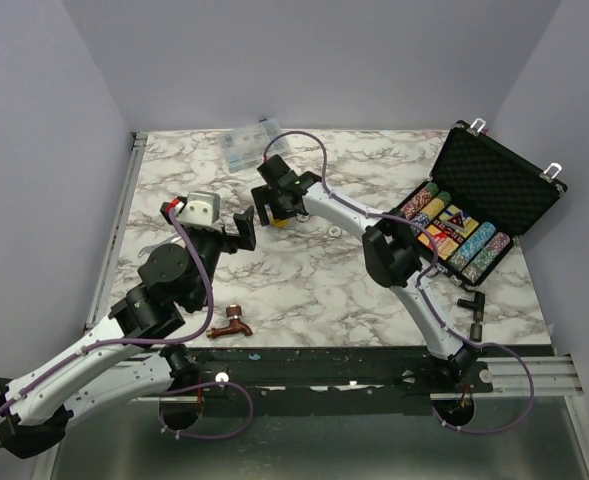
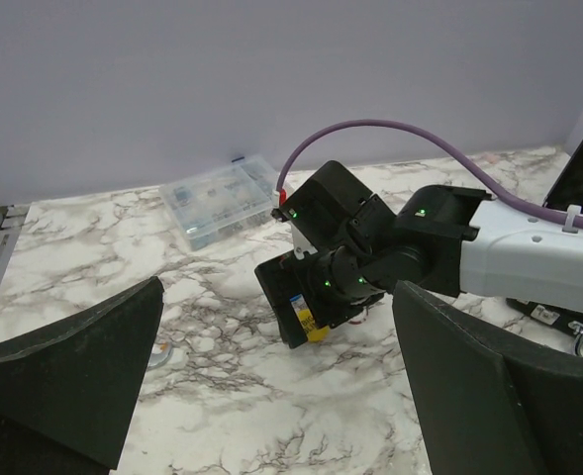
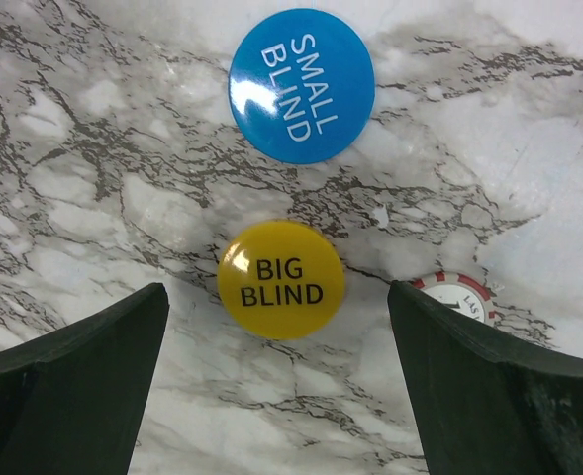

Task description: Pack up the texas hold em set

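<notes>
The texas hold em set's black case lies open at the right, with chip rows and card boxes inside. A yellow "BIG BLIND" disc lies on the marble, level with the fingertips of my open right gripper, which is not touching it. A blue "SMALL BLIND" disc lies just beyond. A red-and-white chip shows beside the right finger. My left gripper hangs open and empty, facing the right gripper and the yellow disc.
A clear plastic compartment box sits at the back. A copper faucet lies near the front edge. Two small black parts rest in front of the case. A small pale disc lies beside the right arm.
</notes>
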Motion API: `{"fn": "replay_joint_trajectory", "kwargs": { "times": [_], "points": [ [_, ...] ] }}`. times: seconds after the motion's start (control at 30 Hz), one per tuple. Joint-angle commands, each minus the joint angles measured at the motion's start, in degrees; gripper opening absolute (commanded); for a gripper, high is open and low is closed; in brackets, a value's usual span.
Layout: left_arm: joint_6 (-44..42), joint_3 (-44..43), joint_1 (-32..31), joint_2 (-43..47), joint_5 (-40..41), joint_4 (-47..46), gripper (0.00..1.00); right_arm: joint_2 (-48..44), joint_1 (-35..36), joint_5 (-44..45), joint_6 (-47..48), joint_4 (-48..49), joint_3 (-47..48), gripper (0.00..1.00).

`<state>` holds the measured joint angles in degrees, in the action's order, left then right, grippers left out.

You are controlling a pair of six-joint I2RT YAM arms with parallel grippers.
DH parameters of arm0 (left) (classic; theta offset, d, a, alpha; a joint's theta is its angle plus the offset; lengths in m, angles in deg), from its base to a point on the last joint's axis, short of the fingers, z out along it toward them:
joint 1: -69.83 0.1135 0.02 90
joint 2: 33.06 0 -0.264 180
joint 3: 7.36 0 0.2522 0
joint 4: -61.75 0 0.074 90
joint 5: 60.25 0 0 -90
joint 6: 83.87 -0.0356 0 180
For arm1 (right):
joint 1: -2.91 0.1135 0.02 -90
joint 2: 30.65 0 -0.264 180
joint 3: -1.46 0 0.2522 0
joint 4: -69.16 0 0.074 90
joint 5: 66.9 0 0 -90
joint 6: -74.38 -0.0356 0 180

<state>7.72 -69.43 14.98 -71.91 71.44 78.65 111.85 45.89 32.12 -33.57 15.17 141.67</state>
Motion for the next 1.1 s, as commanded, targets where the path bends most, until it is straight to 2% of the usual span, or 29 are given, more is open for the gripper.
{"fn": "replay_joint_trajectory", "kwargs": {
  "times": [0.0,0.17,0.27,0.33,0.43,0.6,0.8,0.9,1.0,1.07],
  "points": [
    [0.26,-1.62,0.01,-0.21,-0.22,0.98,0.99,2.33,0.39,2.08,1.87,3.85,1.35,0.91],
    [0.31,-1.78,0.01,-0.35,-0.55,1.16,0.99,3.81,1.39,-0.08,4.61,5.39,1.89,0.85],
    [0.35,-1.79,0.01,-0.44,-0.55,1.23,0.99,5.57,1.79,0.52,4.5,2.9,3.77,0.77],
    [0.25,-1.91,0.01,-0.61,-0.47,1.33,0.99,6.1,1.84,1.18,3.46,0.35,4.31,0.75],
    [0.26,-2.05,0.02,-0.71,-0.47,1.52,0.99,5.31,1.85,0.4,1.13,-2.77,2.18,0.74],
    [0.59,-2.19,0.03,-0.43,-0.93,1.69,0.99,2.61,1.93,-0.3,0.08,-2.62,-4.93,0.66],
    [0.92,-2.29,0.01,-0.85,-1.25,2.04,0.99,5.95,1.95,1.78,2.7,-6.62,-0.38,0.49],
    [0.78,-2.57,0.01,-1.14,-0.76,2.31,0.99,5.46,1.93,1.86,3.82,-4.89,-2.16,0.47],
    [0.79,-2.14,0.01,-0.97,-0.99,1.96,0.99,5.7,1.93,1.84,4.1,-7.16,-1.83,0.41],
    [0.7,-2.35,0.02,-1.26,-0.79,2.03,0.99,3.92,1.92,1.77,4.0,-7.58,-5.11,0.39]
  ]
}}
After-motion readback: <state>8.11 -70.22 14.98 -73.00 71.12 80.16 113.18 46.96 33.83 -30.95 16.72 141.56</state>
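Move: The yellow big blind button lies almost under the right hand, about 2 cm below it and 1 cm ahead and to the left. The blue small blind button is some 6 cm beyond it and a little left of it; a white chip sits about 7 cm to its right and 2 cm farther out. From the left hand the yellow button is roughly 20 cm ahead, 6 cm to the right and far below, some 33 cm. Sinking about 1 cm, the right hand first eases some 1.5 cm left and 1 cm forward over the yellow big blind button, then draws back about 1 cm and slightly right. All the while its fingers close from wide open to about half, ending pinched on opposite edges of the button, where the grip effort rises. ##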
